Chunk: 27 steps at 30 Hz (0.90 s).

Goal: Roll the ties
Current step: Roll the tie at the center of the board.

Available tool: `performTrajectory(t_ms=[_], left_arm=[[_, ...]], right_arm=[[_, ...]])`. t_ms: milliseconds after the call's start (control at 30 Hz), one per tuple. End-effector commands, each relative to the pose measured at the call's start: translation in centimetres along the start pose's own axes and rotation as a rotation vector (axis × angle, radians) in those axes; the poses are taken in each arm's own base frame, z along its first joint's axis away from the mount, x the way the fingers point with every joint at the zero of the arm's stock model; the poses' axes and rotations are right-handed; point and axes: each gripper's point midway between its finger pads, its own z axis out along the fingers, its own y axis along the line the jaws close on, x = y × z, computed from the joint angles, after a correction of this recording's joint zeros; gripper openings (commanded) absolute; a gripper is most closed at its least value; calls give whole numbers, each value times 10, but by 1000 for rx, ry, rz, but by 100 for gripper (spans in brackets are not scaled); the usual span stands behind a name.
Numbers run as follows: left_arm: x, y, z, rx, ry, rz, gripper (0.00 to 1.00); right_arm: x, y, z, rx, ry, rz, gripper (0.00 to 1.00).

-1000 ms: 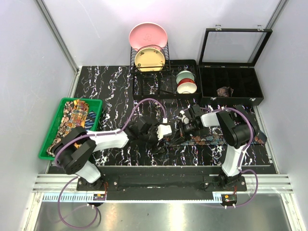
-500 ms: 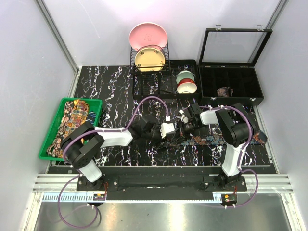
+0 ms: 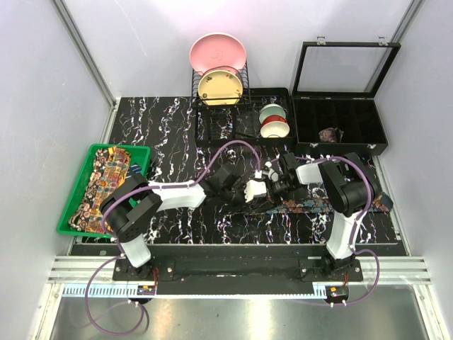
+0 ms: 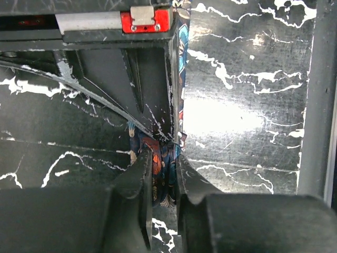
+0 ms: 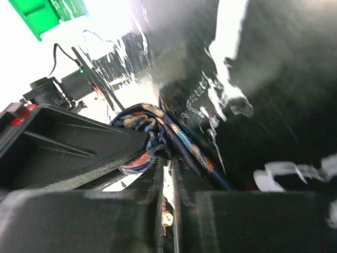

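Note:
A dark blue-brown tie lies flat along the front right of the marble table, its left end bunched up between my two grippers. My left gripper is shut on that bunched end, with fabric pinched between its pads. My right gripper meets it head-on. Its jaws are nearly together, a thin slit between them, and folded tie fabric is caught at their tips. Several more ties lie in the green tray at the left.
A black compartment case with its lid raised stands at the back right, a small brownish coil inside it. A dish rack with a pink plate, a yellow plate and bowls stands at the back centre.
My left arm has reached right to the right gripper, and its jaws have closed on the tie's bunched end. The right gripper has barely moved.

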Motion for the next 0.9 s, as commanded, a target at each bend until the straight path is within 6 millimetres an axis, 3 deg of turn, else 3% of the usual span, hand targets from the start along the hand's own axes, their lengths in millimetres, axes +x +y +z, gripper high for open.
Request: performTrajectory(t_ms=[0,100,300,533,700,867], left_arm=[[25,-4,-5,13,176,4,7],[44,-5,-12,1,272,2,5],[42,-4,-12,-9,368,6,5],[42,-3,-11,-15,376,-17,6],[42,-4,-9,-22,363,-53,7],[41,-5,-6,-19,345,-64,7]], right_arm=[[2,4,-15,2,-52,43,25],[0,16,-30,-50,-80,33,36],[-1,32,-41,-112,-107,-18,42],[-12,33,-21,-189,-116,-6,42],[-5,27,-6,-185,-80,-12,42],[-3,35,-1,-222,-92,-38,42]])
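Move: My left hand already pinches the small tie roll right at its fingertips. From my nearly shut right fingertips that roll lies only about 1 cm to the left and 1 cm back. The unrolled tie's far end lies some 36 cm to the right of my left hand and 1 cm back, about 2 cm lower, and the board's front edge is about 12 cm back from my left hand, straight behind it and also 2 cm lower. I open my right fingers to a bit under half and lift them about 4 cm off the roll, drifting right and a little forward. Then I sink about 2 cm and come back left to the roll, fingers still open and tipped slightly flatter. My left hand keeps its pinch, tips its fingers some 15 degrees more steeply down and eases about 1 cm left. ##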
